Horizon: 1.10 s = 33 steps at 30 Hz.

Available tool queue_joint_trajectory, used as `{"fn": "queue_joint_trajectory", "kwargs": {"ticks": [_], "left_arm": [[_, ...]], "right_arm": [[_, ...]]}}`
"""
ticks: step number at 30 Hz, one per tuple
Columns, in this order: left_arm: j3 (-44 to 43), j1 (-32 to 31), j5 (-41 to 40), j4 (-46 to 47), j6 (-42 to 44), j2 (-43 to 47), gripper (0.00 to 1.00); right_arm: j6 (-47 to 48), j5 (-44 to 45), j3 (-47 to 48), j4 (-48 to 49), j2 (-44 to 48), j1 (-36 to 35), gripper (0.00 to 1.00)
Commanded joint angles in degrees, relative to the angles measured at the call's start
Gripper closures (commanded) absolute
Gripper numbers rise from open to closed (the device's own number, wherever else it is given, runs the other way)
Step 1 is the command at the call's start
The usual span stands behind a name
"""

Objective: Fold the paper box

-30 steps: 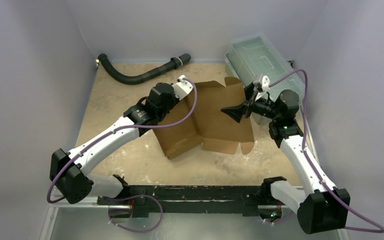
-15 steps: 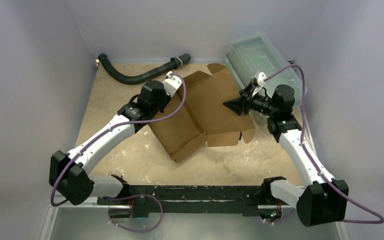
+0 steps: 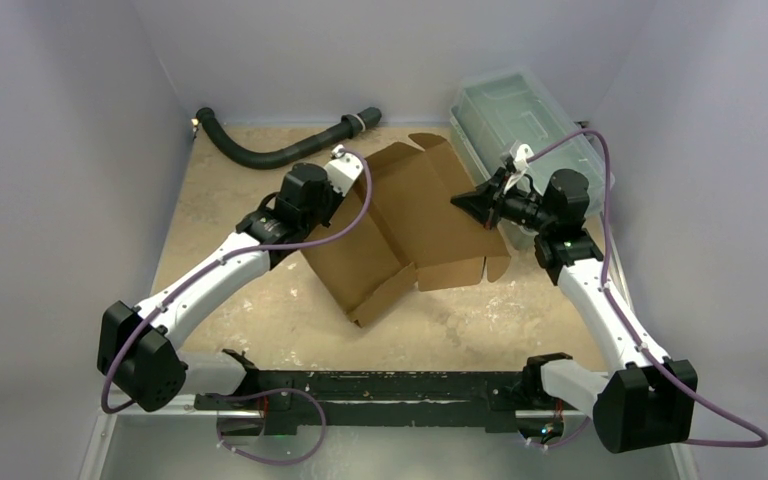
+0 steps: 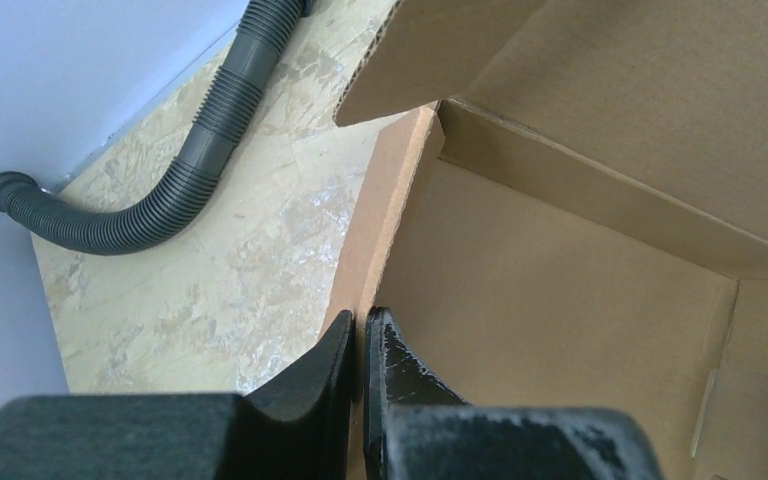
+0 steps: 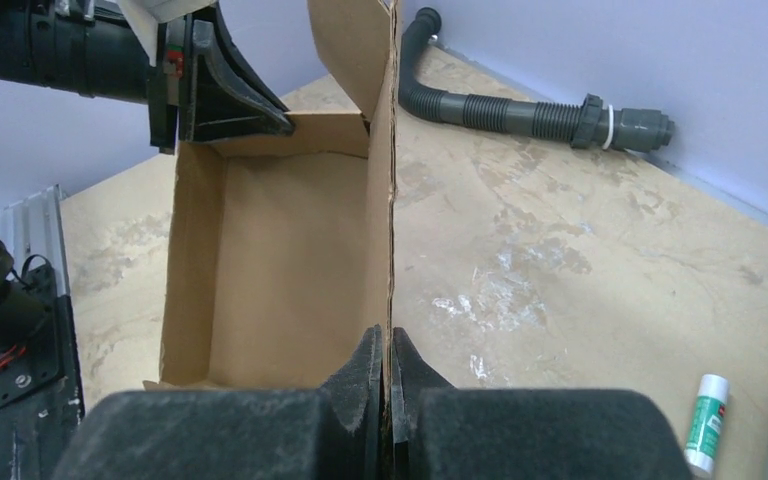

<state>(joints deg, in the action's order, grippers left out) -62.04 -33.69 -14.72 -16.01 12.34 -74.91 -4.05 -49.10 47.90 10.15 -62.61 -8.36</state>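
The paper box (image 3: 420, 220) is a brown cardboard sheet, partly raised, lying in the middle of the table between both arms. My left gripper (image 3: 356, 165) is at its far-left corner. In the left wrist view it (image 4: 363, 330) is shut on the top edge of an upright side wall of the box (image 4: 560, 260). My right gripper (image 3: 463, 200) is at the box's right side. In the right wrist view it (image 5: 388, 345) is shut on the edge of a standing panel of the box (image 5: 280, 260). The left gripper (image 5: 282, 118) shows there at the box's far end.
A black corrugated hose (image 3: 280, 150) lies along the back wall. A clear greenish plastic bin (image 3: 520, 115) stands at the back right, just behind my right wrist. A small glue stick (image 5: 706, 420) lies on the table near the bin. A black rail (image 3: 380, 385) runs along the near edge.
My right gripper has closed from open onto the box's right panel. The box and left gripper shifted left and toward the back, then stayed still.
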Motion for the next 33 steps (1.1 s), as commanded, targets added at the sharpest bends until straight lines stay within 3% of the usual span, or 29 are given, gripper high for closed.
{"fn": "queue_joint_trajectory", "kwargs": {"ticks": [1, 4, 13, 19, 28, 33], "left_arm": [[1.2, 0.0, 3.5, 4.3, -4.2, 1.7, 1.00], [2.6, 0.4, 3.1, 4.2, -3.9, 1.7, 1.00], [4.5, 0.8, 1.9, 4.1, -1.5, 2.1, 0.83], [4.7, 0.8, -0.4, 3.3, 0.7, 1.5, 0.80], [6.2, 0.7, -4.2, 3.9, 3.5, 2.4, 0.62], [6.3, 0.7, -5.2, 3.6, 4.0, 3.1, 0.61]], "right_arm": [[0.9, 1.8, 1.9, -0.2, 1.3, -0.6, 1.00], [0.9, 2.2, 1.8, -0.2, 1.8, -0.6, 1.00], [0.9, 2.7, 1.8, -0.2, 1.5, -0.6, 1.00], [0.9, 2.7, 1.7, -0.2, 1.2, -0.6, 1.00], [1.0, 2.2, 1.5, 0.0, 0.8, -0.6, 1.00], [1.1, 2.1, 1.4, 0.1, 0.8, -0.6, 1.00]]}}
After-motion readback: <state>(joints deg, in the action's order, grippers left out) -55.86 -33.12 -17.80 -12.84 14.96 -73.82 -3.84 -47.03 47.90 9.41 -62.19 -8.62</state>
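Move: My left hand has the top edge of the box wall pinched between its fingertips, right at the hand point. From there the big upright panel lies some 14 cm to the right and 3 cm back, about level in height; the black hose lies about 15 cm ahead and 9 cm left, some 20 cm below. From my right hand, which grips that panel, the pinched wall edge is roughly 20 cm left, 3 cm forward and 6 cm lower. I let go of the box wall with my left fingers, opening them to a bit over a third, then sink about 3 cm and ease some 2 cm left, so the fingers come down astride the wall, one on each side. My right hand keeps its pinch on the big panel and holds practically still. ##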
